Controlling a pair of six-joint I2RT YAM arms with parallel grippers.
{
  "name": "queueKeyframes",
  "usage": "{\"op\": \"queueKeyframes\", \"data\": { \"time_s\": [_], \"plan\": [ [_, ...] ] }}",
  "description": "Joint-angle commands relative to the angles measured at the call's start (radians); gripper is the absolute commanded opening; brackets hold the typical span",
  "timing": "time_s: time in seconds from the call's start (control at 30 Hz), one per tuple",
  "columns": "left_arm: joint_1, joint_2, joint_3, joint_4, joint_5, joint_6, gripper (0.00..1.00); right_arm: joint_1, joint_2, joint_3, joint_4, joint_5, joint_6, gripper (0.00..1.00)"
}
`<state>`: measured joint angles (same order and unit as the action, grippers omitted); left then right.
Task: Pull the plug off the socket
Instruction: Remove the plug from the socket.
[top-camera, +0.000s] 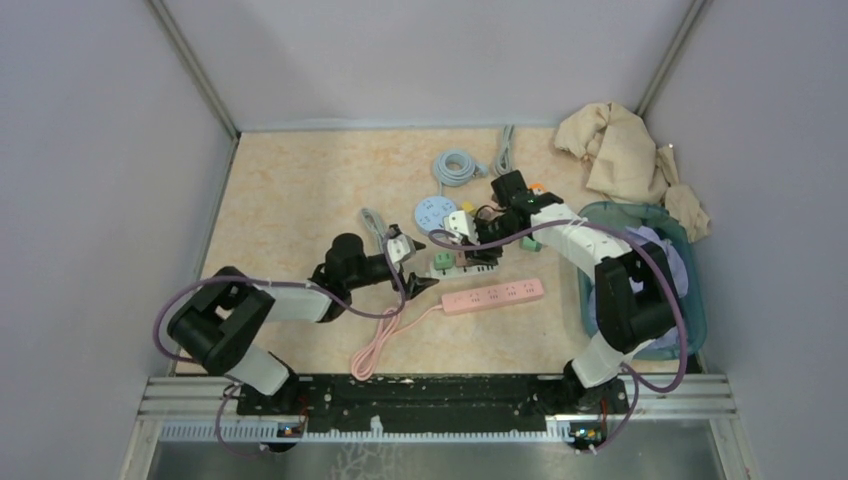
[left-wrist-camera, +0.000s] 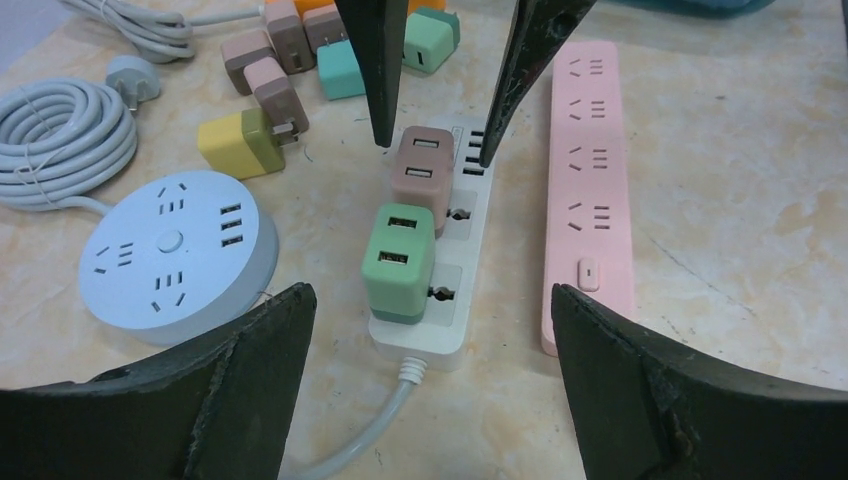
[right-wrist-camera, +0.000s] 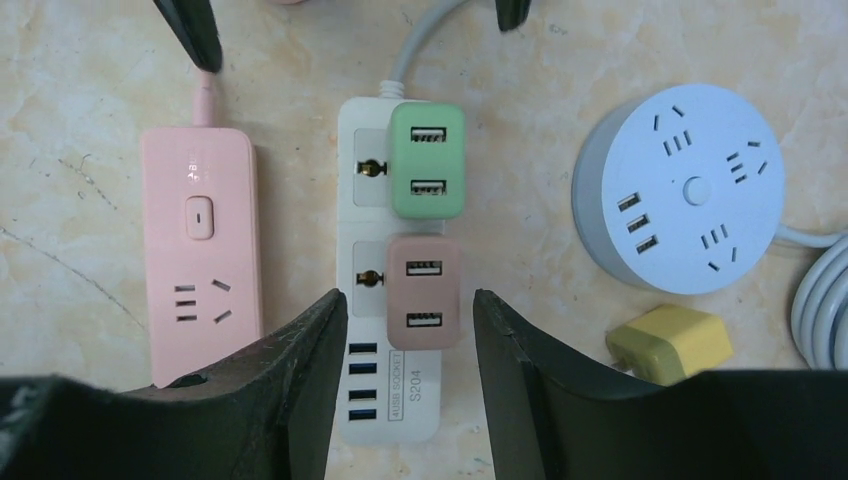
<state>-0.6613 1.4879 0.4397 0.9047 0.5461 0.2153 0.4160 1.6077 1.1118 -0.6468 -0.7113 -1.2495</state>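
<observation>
A white power strip lies on the table with a green plug and a brown plug seated side by side in its sockets. My right gripper hangs open over the strip's USB end, one finger on each side of the brown plug and small gaps between. From the left wrist those right fingers come down beside the brown plug. My left gripper stands wide open over the strip's cable end, near the green plug, holding nothing. From above, both grippers meet over the strip.
A pink power strip lies alongside the white one. A round white socket and a yellow plug sit on the other side. Several loose plugs and a coiled grey cable lie beyond. A blue basket of cloth stands at the right.
</observation>
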Motion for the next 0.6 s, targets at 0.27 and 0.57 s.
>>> {"op": "queueKeyframes", "data": {
  "time_s": [0.27, 0.57],
  "plan": [
    [0.015, 0.257, 0.177, 0.082, 0.092, 0.039, 0.82, 0.0, 0.032, -0.018, 0.125, -0.079, 0.044, 0.49],
    [0.019, 0.369, 0.215, 0.131, 0.141, -0.032, 0.63, 0.0, 0.08, -0.022, 0.124, -0.069, 0.038, 0.51]
  ]
}}
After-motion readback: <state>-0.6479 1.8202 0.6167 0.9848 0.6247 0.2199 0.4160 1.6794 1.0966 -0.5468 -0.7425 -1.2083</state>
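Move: Some 3 cm ahead of the left hand, 5 cm to its right and 6 cm below is the green plug; the round blue socket stands about 12 cm beyond that plug and 2 cm to the right of the hand-to-socket start line, some 3 cm right of the hand. The right hand has the brown plug 1 cm ahead, hardly off to either side, 4 cm below, with the green plug 6 cm to its left, the yellow plug 12 cm ahead and 2 cm right, and the pink strip's middle 9 cm back, 8 cm right. Sinking about 5 cm while going some 3 cm forward and 3 cm right, the left hand comes in on the green plug in the white strip, its wide-open fingers narrowing by roughly a quarter to either side of it. The right hand, fingers staying half open, shifts about 1 cm forward and left, then lowers 2 cm over the brown plug. No touch can be made out. ##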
